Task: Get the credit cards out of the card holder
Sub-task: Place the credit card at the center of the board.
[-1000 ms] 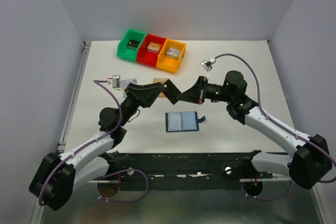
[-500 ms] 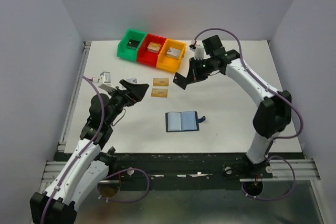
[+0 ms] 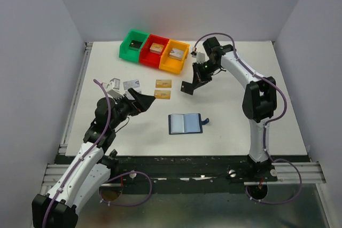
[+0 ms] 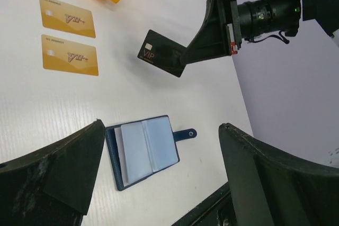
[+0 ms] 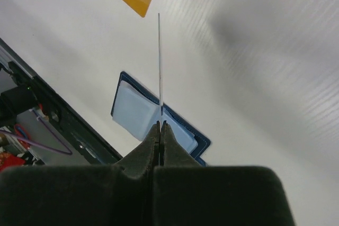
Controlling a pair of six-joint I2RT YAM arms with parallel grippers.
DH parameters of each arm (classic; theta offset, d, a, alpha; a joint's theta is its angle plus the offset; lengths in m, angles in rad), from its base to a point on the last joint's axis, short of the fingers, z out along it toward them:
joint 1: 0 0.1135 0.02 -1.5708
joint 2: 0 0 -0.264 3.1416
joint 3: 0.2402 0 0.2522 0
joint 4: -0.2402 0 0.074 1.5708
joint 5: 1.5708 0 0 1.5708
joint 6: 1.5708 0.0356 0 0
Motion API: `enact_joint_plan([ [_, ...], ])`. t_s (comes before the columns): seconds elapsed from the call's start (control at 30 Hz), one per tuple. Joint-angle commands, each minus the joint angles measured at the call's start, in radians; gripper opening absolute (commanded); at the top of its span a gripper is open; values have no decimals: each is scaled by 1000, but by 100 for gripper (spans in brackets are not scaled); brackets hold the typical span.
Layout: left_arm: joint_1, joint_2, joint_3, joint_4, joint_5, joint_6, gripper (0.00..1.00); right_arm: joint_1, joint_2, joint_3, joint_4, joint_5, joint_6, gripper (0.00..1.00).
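The card holder (image 3: 185, 123) lies open and flat on the white table, its navy cover, pale pockets and strap tab also showing in the left wrist view (image 4: 143, 149) and the right wrist view (image 5: 137, 112). My right gripper (image 3: 192, 81) hangs above the table behind it, shut on a black credit card (image 4: 163, 54) that shows edge-on between its fingers (image 5: 159, 67). Two gold credit cards (image 3: 163, 83) (image 3: 162, 94) lie side by side on the table. A silver-grey card (image 3: 132, 84) lies left of them. My left gripper (image 3: 147, 101) stands wide open and holds nothing, left of the holder.
Green (image 3: 134, 44), red (image 3: 155, 50) and orange (image 3: 175, 56) bins stand in a row at the back, each with a small block inside. The table's left rail (image 3: 80, 89) runs alongside the left arm.
The two grippers were close together over the gold cards. The right arm has swung back with the black card, and the left arm has pulled away left, uncovering the gold cards.
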Motion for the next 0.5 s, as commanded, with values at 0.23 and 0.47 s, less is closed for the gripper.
enact_joint_plan([
  [0.23,7,133,-4,68,121,26,99,-1,176,137,-24,-46,-42,0],
  [0.47,5,158,16,51,112,63,99,-3,273,270,-69,-83,-25,1],
])
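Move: The black card, already pinched by the right hand, is meant for the clear patch of table about 6 cm ahead of that hand, 6 cm to its left and roughly 10 cm below. The lower gold card lies about 16 cm to this hand's left and 1 cm ahead, the upper one about 15 cm left and 8 cm ahead; the card holder is some 17 cm back and 4 cm left. From the left hand the patch is about 22 cm ahead, 16 cm right and 20 cm down. The black card, still pinched in the shut right fingers, is lowered about 4 cm towards the table beside the two gold cards, then carried level, forward and a little left, for some 2 cm, with hardly any turn of the wrist. Empty and wide open, the left hand sinks about 4 cm, drifting slightly right and tipping down a little. ##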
